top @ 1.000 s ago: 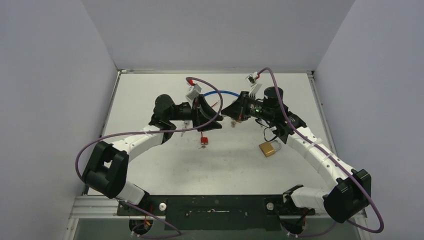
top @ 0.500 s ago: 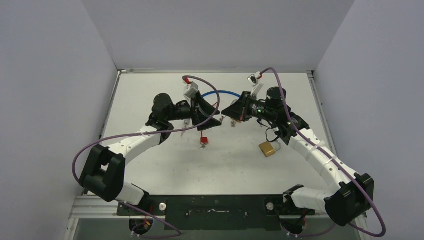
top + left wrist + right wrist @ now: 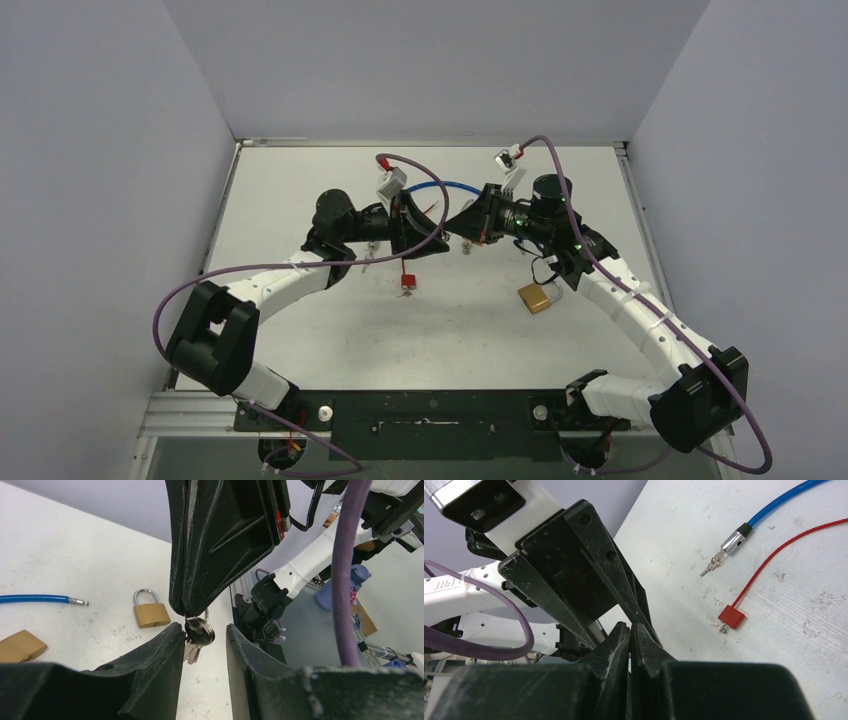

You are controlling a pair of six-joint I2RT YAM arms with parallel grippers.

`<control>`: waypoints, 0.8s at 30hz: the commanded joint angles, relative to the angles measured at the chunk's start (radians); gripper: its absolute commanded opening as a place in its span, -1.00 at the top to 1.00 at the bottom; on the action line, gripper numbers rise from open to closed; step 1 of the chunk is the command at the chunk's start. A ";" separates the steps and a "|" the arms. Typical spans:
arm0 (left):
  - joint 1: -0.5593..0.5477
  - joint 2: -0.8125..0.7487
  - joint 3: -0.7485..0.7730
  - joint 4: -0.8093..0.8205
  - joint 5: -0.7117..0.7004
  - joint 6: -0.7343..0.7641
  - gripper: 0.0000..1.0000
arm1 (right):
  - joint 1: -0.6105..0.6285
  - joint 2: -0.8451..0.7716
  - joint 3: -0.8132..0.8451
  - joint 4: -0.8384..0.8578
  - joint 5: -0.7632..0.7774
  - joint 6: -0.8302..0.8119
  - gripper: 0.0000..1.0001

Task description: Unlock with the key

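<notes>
A bunch of keys (image 3: pixel 199 632) on a ring hangs from the tips of my right gripper (image 3: pixel 630 630), which is shut on it above the table's middle. My left gripper (image 3: pixel 202 640) faces it tip to tip, open, with the keys dangling between its fingers. The keys touch the left finger (image 3: pixel 165 650), and the other finger (image 3: pixel 240 645) stands apart. A brass padlock (image 3: pixel 538 297) lies on the table under the right forearm, and its shackle shows in the left wrist view (image 3: pixel 151 614).
A blue cable (image 3: pixel 440 187) with a metal tip curves behind the grippers. A red tag (image 3: pixel 407 281) on a red cord lies below the left gripper. A second brass block (image 3: pixel 20 645) shows at the left wrist view's left edge. Grey walls enclose the table.
The left arm has edged to the right toward the right gripper. Its jaws narrowed around the hanging keys. The right gripper stays shut.
</notes>
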 commanded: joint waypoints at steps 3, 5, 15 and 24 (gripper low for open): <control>-0.029 0.021 0.067 0.082 0.000 -0.024 0.36 | 0.004 -0.017 0.046 0.025 -0.014 0.014 1.00; -0.032 0.030 0.067 0.084 0.011 -0.028 0.59 | 0.004 -0.013 0.048 0.022 -0.010 0.014 1.00; -0.030 -0.004 0.101 -0.073 -0.050 0.009 1.00 | 0.001 -0.056 0.033 -0.049 0.103 -0.030 0.08; 0.011 -0.023 0.142 -0.096 -0.119 -0.324 1.00 | -0.014 -0.247 -0.190 0.206 0.119 -0.012 -0.45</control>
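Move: The key ring with its keys hangs from the right hand's shut fingertips, about 2 cm to that hand's left and 1 to 2 cm below and behind its hand point. From the left hand the keys are already between its part-open fingers, some 1 cm forward and 1 cm right. On the table about 27 cm below the left hand, the closed padlock lies some 21 cm right and 7 cm forward, the red lock about 8 cm left and 12 cm forward. Easing about 1 cm to the right, the left hand shuts its part-open fingers on the keys while the right hand stays almost still and keeps its pinch. Then the right fingers open wide, let go of the ring and draw off about 2.5 cm to the right and a little back. The left hand keeps its hold and rises 1 to 2 cm from its lowest point, edging forward. ##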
